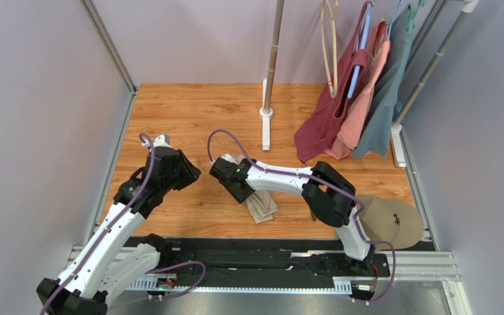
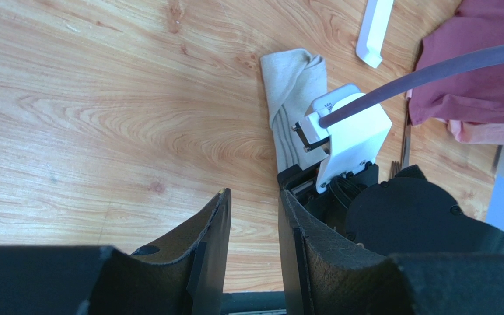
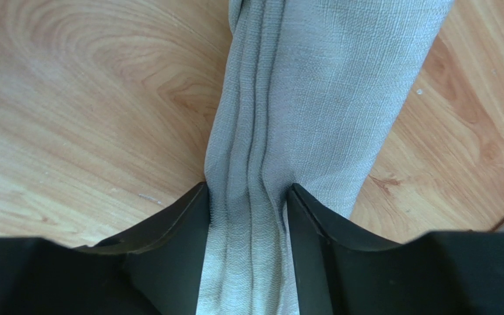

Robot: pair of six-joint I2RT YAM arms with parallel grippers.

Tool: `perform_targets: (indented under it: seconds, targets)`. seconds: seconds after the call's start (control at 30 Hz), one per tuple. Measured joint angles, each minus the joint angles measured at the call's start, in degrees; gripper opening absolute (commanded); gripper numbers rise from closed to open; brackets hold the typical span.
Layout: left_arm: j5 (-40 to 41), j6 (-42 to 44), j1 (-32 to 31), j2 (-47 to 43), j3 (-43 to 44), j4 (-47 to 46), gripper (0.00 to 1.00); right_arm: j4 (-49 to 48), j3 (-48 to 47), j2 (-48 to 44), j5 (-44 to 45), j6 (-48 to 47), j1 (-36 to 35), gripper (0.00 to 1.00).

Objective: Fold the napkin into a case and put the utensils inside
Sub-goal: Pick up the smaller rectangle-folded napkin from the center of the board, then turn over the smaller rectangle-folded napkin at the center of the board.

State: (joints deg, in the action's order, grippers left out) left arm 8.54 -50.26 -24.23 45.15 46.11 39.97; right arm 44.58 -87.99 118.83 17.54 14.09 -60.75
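Note:
The napkin (image 1: 262, 207) lies on the wooden table as a narrow folded beige strip, a case shape, running from near the table's middle toward the front. My right gripper (image 1: 240, 190) is down on it. In the right wrist view the right gripper (image 3: 248, 191) is closing on gathered pleats of the napkin (image 3: 327, 85), cloth touching both fingers. My left gripper (image 1: 192, 172) hovers to the left of the strip, open, with bare wood between its fingers (image 2: 214, 223); the napkin (image 2: 294, 79) lies ahead of it. Small dark pieces, likely the utensils (image 1: 397, 221), rest on the wood left of a round tan disc (image 1: 379, 226) at the front right.
A garment stand's white foot (image 1: 266, 128) and pole stand at the back centre. Maroon, salmon and grey-teal garments (image 1: 346, 111) hang at the back right, their hems touching the table. Grey walls and metal rails close in both sides.

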Motion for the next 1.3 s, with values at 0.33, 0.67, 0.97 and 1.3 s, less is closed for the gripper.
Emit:
perform_targets:
  seconds: [0.33,0.67,0.97,1.3]
  targets:
    - [-0.48,0.15,0.00,1.46,0.00,0.02,0.41,4.28,-5.07,3.76,6.88,0.94,-1.25,0.00]
    - [-0.46,0.26,0.00,1.49,0.00,0.13,0.41,4.37,-9.99,1.68,-4.61,1.60,-0.48,0.00]
    - [-0.46,0.46,0.00,0.55,0.00,1.40,0.40,-19.32,1.09,-5.29,-42.84,13.86,9.44,0.00]
    - [-0.52,0.63,0.00,0.31,0.00,1.99,0.40,-48.57,13.33,1.64,-65.72,32.15,13.62,0.00]
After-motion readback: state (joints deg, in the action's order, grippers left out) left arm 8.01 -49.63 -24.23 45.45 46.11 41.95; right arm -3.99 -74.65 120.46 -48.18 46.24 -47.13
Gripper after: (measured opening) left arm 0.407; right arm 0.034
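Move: The middle of the folded napkin lies about 2 cm to the right of my right hand and just below it, with the fingertips straddling the folds along its left edge. Some 18 cm to that hand's right lie the knife, level with it, and the fork, about 3 cm farther back. From my raised left hand the napkin is about 18 cm to the right, 1 cm ahead and 17 cm below. I ease my right hand about 1 cm forward and close its half-open fingers, pinching the napkin's folds. Then I lift some 8 cm while carrying the napkin about 11 cm to the left, towards my left hand, rolling my wrist strongly so its left side rises. I finish by sinking 2–3 cm and drawing slightly back, keeping the pinch. ##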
